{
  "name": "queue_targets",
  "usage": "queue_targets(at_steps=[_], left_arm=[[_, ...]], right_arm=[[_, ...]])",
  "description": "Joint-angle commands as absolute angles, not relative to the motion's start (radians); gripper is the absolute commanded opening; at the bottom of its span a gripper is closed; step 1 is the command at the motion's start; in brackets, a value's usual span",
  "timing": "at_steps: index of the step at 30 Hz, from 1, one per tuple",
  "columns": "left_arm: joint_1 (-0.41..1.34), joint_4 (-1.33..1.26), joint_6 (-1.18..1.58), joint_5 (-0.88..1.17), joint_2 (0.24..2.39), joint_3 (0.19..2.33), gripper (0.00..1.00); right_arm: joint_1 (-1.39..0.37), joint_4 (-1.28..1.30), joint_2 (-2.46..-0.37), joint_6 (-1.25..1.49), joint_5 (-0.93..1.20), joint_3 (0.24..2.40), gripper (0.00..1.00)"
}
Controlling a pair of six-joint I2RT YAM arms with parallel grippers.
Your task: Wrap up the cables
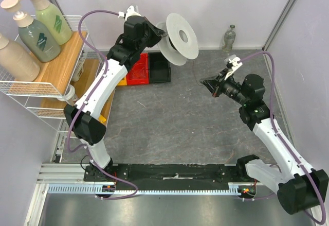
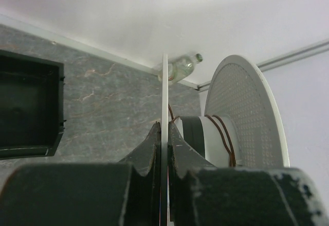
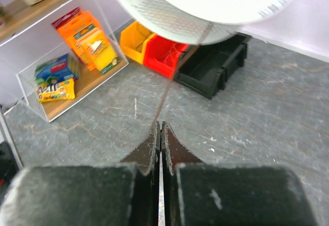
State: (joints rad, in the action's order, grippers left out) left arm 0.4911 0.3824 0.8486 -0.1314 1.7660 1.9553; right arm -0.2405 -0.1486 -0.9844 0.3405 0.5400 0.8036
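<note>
A white round spool (image 1: 179, 36) is held up over the back of the table. My left gripper (image 1: 160, 34) is shut on its near flange (image 2: 165, 97), which shows edge-on between the fingers. A few turns of thin dark cable (image 2: 224, 139) lie on the hub. In the right wrist view the same thread-like cable (image 3: 170, 88) runs in a slack curve from under the spool's flange (image 3: 205, 2) down to my right gripper (image 3: 161, 126), which is shut on it. From above, the right gripper (image 1: 203, 82) hangs to the right of and below the spool, and the cable (image 1: 194, 70) is barely visible.
Red (image 1: 138, 69) and black (image 1: 159, 67) bins sit under the spool, with a yellow one (image 3: 134, 39) beside them. A wire shelf rack (image 1: 31, 87) with pump bottles (image 1: 36, 35) fills the left. A clear bottle (image 1: 229, 37) stands at the back wall.
</note>
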Motion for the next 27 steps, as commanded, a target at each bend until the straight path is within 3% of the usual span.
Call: queue_targets(at_steps=[1,11,27], left_arm=[[0.497,0.339,0.922,-0.207,1.796,2.034,0.02],[0.532,0.377,0.824,-0.195,1.829,2.014,0.02],[0.598,0.193,0.591,-0.005,1.729,1.732,0.02]], right_arm=[[-0.336,-0.089,-0.996,0.2,0.552,0.891,0.0],[-0.56,-0.024,-1.077,0.009,0.528,1.029,0.0],[-0.566,-0.12,-1.253,0.081,0.462,1.273,0.0]])
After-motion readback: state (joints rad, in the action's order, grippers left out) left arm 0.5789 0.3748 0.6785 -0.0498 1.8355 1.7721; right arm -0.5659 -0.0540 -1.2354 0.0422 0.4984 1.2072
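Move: The left hand still pinches the near-left flange of the spool, whose middle is some 3 cm ahead of it, 6 cm to its right and 6 cm lower. From the right hand, shut on the cable's free end, the spool's middle is about 14 cm ahead, 10 cm left and 5 cm higher. The black bin stands on the table about 23 cm ahead of the right hand, 20 cm left and 27 cm below; the bottle some 29 cm ahead, 12 cm right and 22 cm below. The left hand keeps its pinch on the spool flange and lowers it about 12 cm, drifting some 5 cm right, with the wrist rolling its left side up and turning a little clockwise. Meanwhile the right hand, fingers staying shut on the cable, sweeps left about 11 cm across the spool's near side, first drawing back some 4 cm, then climbing about 8 cm and coming forward again as its fingers tip up and swing counter-clockwise, leading the cable from the spool's right, below it, to above its left. ##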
